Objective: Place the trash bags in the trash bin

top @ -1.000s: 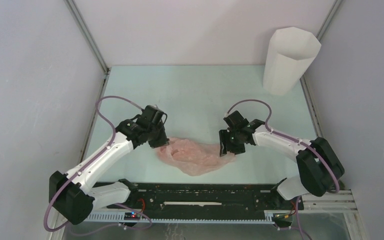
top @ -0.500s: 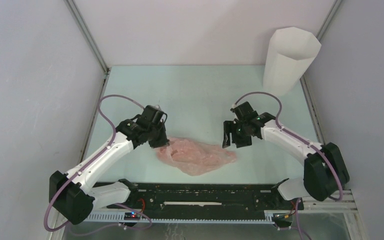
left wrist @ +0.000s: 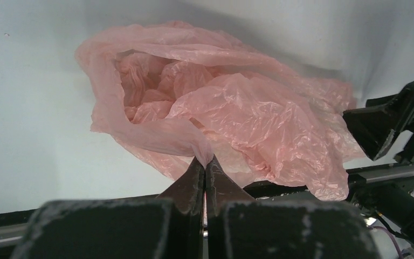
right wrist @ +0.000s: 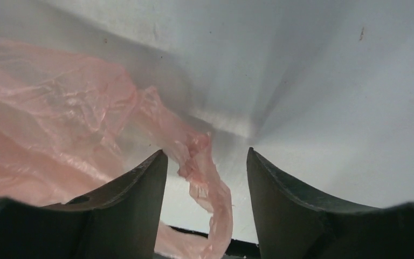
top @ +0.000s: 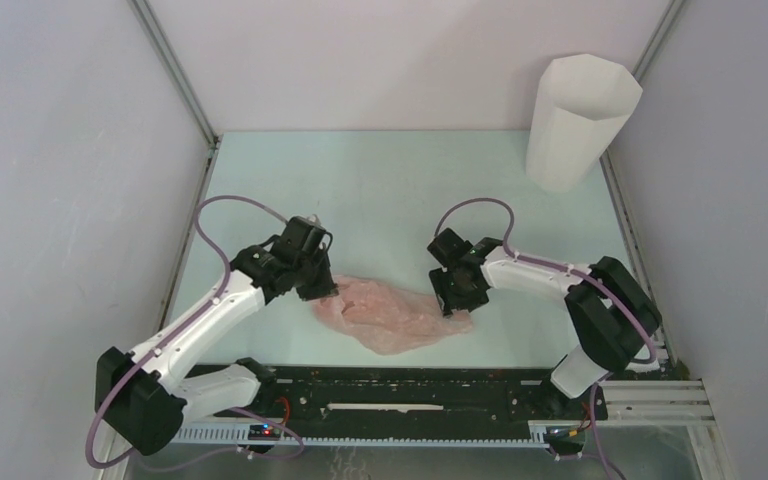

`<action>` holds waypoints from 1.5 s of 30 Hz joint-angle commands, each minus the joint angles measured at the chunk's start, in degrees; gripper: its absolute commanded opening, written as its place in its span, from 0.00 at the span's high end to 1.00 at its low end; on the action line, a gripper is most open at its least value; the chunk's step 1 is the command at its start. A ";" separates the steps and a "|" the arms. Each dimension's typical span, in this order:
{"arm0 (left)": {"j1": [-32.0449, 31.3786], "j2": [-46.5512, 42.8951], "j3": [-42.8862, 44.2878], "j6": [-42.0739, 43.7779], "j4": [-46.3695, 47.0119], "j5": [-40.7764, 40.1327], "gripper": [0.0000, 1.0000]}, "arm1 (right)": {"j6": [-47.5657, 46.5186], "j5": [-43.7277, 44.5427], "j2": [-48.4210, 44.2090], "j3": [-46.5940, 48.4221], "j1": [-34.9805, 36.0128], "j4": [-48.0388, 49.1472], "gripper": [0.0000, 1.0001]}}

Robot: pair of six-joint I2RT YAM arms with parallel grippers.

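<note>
The pale-pink trash bag [top: 395, 315] lies crumpled on the table near the front edge, its mouth open toward the left. My left gripper [left wrist: 205, 159] is shut on a pinch of the bag's rim [left wrist: 183, 137]. My right gripper [right wrist: 207, 156] is open over the bag's right end [right wrist: 199, 162], and a thin fold of film lies between its fingers without being clamped. In the top view the left gripper [top: 322, 290] and the right gripper [top: 452, 303] sit at opposite ends of the bag. The tall white trash bin [top: 575, 122] stands upright at the far right corner, apart from both arms.
White walls enclose the pale-green table [top: 390, 190] on three sides. A black rail [top: 410, 385] runs along the near edge between the arm bases. In the left wrist view the right gripper's fingers [left wrist: 380, 127] show at the right edge.
The right gripper lifted away from the bag's right end half a second ago, then came back down onto it, further left, with its jaws open. The left gripper kept its hold and barely moved.
</note>
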 commanded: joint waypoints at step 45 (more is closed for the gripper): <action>3.81 25.35 89.16 20.29 1.07 -6.60 1.00 | -10.44 14.75 9.80 98.96 -4.95 -20.57 1.00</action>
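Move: The right hand's open fingers already stand around the bag's loose right end, which lies about 1 cm to their left and 1 cm below. The crumpled middle of the trash bag is some 10 cm to that hand's left and 1 cm back; the trash bin stands about 36 cm ahead and 24 cm to its right. The left hand still holds the bag's rim; the loose end lies level with it, roughly 19 cm to its right and 11 cm lower. Down a touch and slightly left, the right hand shuts its fingers and pinches the bag's loose end, rises some 12 cm, then dips about 6 cm. The left hand keeps its pinch, easing up and back a little, then down. Together both then sweep fast forward and up, each over 20 cm up from its starting height, fingertips tipping forward by about 25 degrees late on. ##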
